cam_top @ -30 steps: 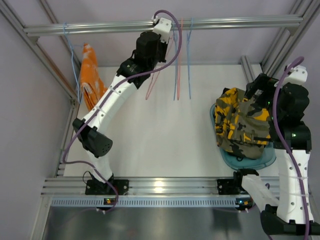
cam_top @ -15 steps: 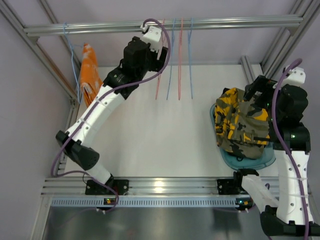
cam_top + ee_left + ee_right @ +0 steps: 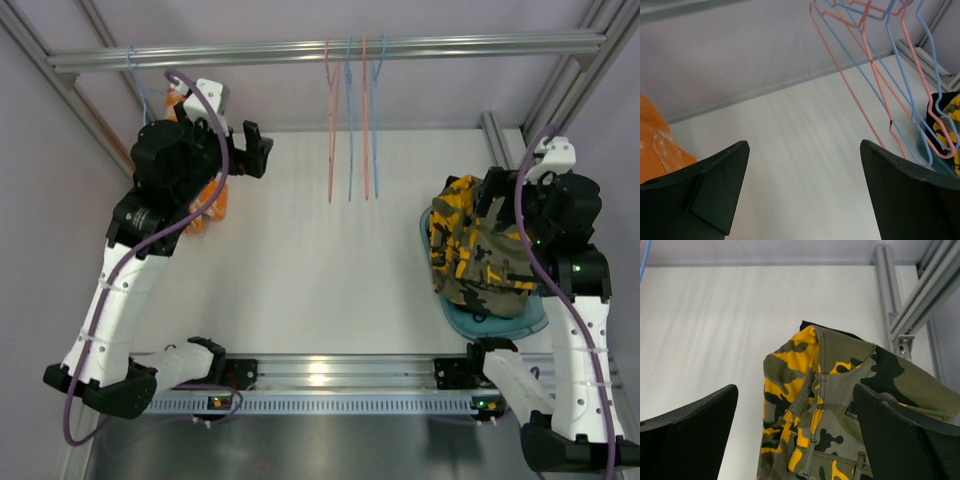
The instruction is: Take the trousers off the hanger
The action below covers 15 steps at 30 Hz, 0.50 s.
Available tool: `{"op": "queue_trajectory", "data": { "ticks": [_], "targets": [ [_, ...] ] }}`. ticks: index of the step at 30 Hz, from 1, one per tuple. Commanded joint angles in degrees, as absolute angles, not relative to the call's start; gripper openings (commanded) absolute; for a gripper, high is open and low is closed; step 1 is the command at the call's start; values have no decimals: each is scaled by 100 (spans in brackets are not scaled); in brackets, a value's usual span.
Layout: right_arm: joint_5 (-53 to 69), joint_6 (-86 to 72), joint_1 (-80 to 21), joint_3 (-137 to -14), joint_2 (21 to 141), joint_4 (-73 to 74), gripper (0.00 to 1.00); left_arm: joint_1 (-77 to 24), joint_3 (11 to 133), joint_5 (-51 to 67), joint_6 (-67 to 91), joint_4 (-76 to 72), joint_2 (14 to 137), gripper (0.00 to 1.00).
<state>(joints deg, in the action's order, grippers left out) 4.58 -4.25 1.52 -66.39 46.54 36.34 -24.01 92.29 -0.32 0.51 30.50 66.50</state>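
Observation:
The camouflage trousers (image 3: 478, 250) lie bunched in a teal basin (image 3: 500, 322) at the right, off any hanger. In the right wrist view they (image 3: 840, 405) fill the space below the fingers, and a black cloth edge (image 3: 832, 330) shows under their far side. My right gripper (image 3: 495, 192) is open and empty just above their far end, as the right wrist view (image 3: 795, 387) also shows. My left gripper (image 3: 258, 152) is open and empty at the far left, beside an orange garment (image 3: 218, 198). The left wrist view (image 3: 802, 145) shows bare table between its fingers.
Several empty pink and blue wire hangers (image 3: 350, 130) hang from the metal rail (image 3: 450, 45) at the back middle; they also show in the left wrist view (image 3: 875, 65). The orange garment (image 3: 655, 142) hangs on a blue hanger at the left, partly hidden by my left arm. Frame posts stand at both back corners.
My left arm has swung from the rail by the empty hangers to the far left, next to the orange garment. The hangers have swung back to hang straight. The right arm shifted slightly.

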Motion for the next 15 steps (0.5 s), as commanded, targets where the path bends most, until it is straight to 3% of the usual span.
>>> {"op": "queue_trajectory", "data": {
  "ticks": [1,8,15],
  "targets": [
    [1422,298,141,-6505,4597,3647,99,-1770,8529,1158,421,3744,6287,98],
    [2715,983,132,-6056,4535,4025,99,-1116,7147,792,509,4227,5372,99],
    [2830,1547,132,-5494,4159,4429,99,-1099,6539,62,519,4359,5001,99]
  ]
}}
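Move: The orange trousers hang about 10 cm ahead of the left hand, some 17 cm to its left and 22 cm lower; their blue hanger is roughly 12 cm ahead, 21 cm left and 7 cm below the hand. The bunch of empty hangers is about 12 cm ahead, 18 cm right and 5 cm below it. From the right hand the orange trousers lie some 54 cm left, 13 cm ahead and 12 cm lower, while the camouflage trousers in the bin are about 4 cm ahead, 6 cm right and 22 cm below. With nothing in its wide-open fingers, the left hand sinks quickly by about 17 cm, drifting left and back as it goes, away from the rail and the empty hangers and down to the right of the orange trousers, its fingers tipping downward by some 25 degrees. The right hand, also empty and open, lowers above the camouflage trousers while sliding to the left and a little back, swinging its fingers counter-clockwise and tipping them slightly down. ##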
